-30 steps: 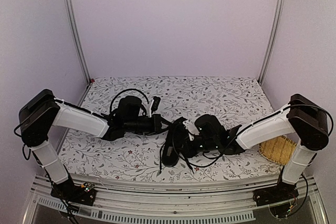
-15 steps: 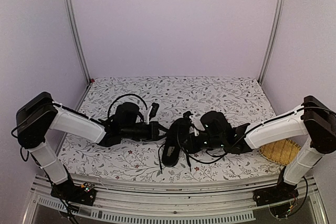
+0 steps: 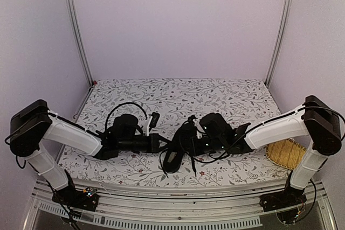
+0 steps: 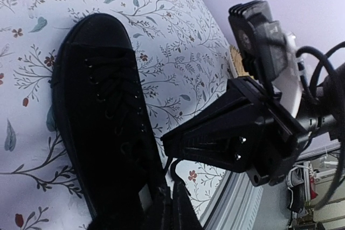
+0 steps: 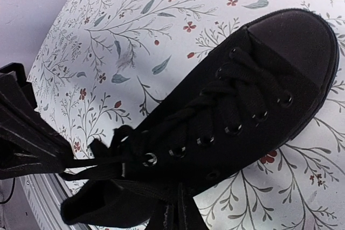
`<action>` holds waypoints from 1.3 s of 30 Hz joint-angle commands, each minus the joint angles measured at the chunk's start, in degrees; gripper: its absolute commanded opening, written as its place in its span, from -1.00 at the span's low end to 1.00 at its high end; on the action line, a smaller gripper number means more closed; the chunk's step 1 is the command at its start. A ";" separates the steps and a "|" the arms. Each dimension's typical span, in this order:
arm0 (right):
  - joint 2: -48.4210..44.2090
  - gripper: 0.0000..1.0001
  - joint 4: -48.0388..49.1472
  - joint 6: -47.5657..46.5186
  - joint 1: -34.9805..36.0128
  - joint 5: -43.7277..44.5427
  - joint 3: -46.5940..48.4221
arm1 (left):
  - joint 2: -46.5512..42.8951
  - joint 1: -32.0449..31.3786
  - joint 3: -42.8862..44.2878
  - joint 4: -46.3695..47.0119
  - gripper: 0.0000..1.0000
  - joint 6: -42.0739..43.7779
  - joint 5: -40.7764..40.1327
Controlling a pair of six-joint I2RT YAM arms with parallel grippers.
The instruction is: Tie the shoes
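The black shoe (image 3: 173, 157) lies on the flowered cloth between my two grippers, its toe toward the back. In the left wrist view the shoe (image 4: 102, 111) fills the left side. There my left gripper (image 4: 173, 187) is shut at the shoe's ankle end, and a thin lace (image 4: 176, 169) curls out of its tips. In the right wrist view the shoe (image 5: 253, 95) points up and right. My right gripper (image 5: 180, 208) is shut against the ankle opening on a flat lace (image 5: 135, 187). Another lace (image 5: 97, 161) runs taut from the top eyelet to the left gripper (image 5: 27, 133).
A woven straw tray (image 3: 285, 153) lies at the right near edge under the right arm. Metal posts (image 3: 75, 30) and pale walls close in the sides and back. The metal front rail (image 3: 178, 197) runs just below the shoe. Loose black cables loop over both wrists.
The left gripper has drawn nearer the front edge. The left arm has edged slightly leftward. The right wrist has turned a little over the shoe.
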 commanded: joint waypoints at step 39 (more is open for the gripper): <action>-1.23 -0.96 -0.32 5.33 -1.94 -4.55 -5.57 | -5.94 -10.42 -4.05 -1.56 -1.00 0.12 -10.23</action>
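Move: Both hands are shut on laces above the shoe, which points ahead. From the left hand, the shoe's middle lies about 5 cm ahead, 5 cm right and 6 below, its toe cap some 14 cm ahead and 8 right, its opening level with the hand and 3 cm right. From the right hand, the shoe's middle is about 4 cm ahead and 3 left, roughly 4 below; its opening lies 4 cm back and 4 left. Keeping its lace pinched, the left hand draws it back towards the heel, about 6.5 cm in all, sinking some 3 cm and edging right on the way, then rises over 4 cm while easing slightly forward. The right hand keeps its own pinch on the lace on the shoe's other side, settling about 2 cm lower and a little right as it tips slightly down. ##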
